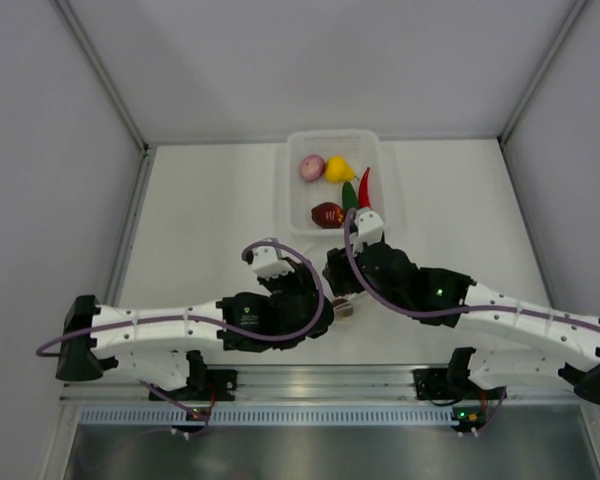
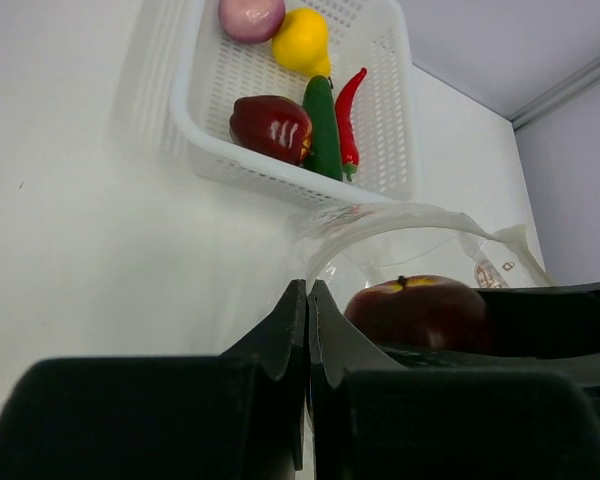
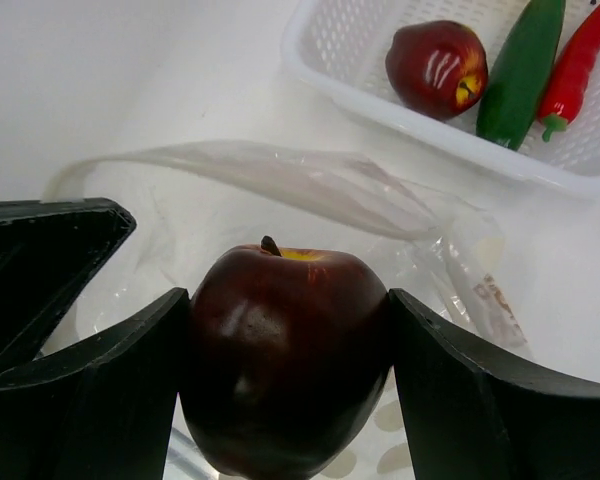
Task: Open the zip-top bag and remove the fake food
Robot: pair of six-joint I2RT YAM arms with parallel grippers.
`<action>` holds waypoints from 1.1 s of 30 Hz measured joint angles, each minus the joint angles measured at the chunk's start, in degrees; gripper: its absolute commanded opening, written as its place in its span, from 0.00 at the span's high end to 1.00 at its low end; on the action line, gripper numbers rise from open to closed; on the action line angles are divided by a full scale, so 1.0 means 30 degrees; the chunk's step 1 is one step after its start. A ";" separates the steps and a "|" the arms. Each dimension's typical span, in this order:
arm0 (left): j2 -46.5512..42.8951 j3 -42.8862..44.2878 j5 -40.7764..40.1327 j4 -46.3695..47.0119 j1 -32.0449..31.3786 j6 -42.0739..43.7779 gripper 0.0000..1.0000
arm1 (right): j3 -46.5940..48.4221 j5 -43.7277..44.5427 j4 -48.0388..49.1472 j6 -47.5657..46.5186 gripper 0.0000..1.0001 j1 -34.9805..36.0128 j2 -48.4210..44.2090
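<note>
The zip-top bag, see-through with white dots, hangs from my left gripper with its mouth held open. My left gripper is shut on the bag's near rim. My right gripper is shut on a dark red apple, gripped on both sides just inside the bag's mouth. In the top view both grippers meet near the table's front middle, left, right, and hide most of the bag. More fake food lies in the white basket: onion, yellow pear, chili, cucumber, a second apple.
The white mesh basket stands just beyond the bag, toward the back of the table. Grey walls enclose the table on the left, right and back. The arm bases sit on a metal rail at the near edge.
</note>
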 measured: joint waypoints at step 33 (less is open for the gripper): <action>-0.5843 -0.5413 0.1260 -0.0036 0.1457 0.0408 1.00 | 0.8364 -0.5122 -0.0073 -0.2528 0.57 -1.1817 0.5654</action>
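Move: The right gripper already holds the dark apple at the bag mouth. From it, the white basket's middle lies about 24 cm ahead, roughly level sideways and some 15 cm below. In the basket, the red apple lies 18 cm ahead and 1 cm left, the cucumber 21 cm ahead and 4 cm right, the chilli 23 cm ahead and 8 cm right. From the left gripper, the basket is about 24 cm ahead, 6 cm right and 18 cm below. Lift the right gripper about 17 cm out of the bag mouth, keeping the dark apple pinched, then carry it forward and somewhat right to the basket's near right part, turning some 20 degrees clockwise and sinking over the last stretch. Keep the left fingers shut on the bag's rim, lower them a little, then draw the rim left about 7 cm. ##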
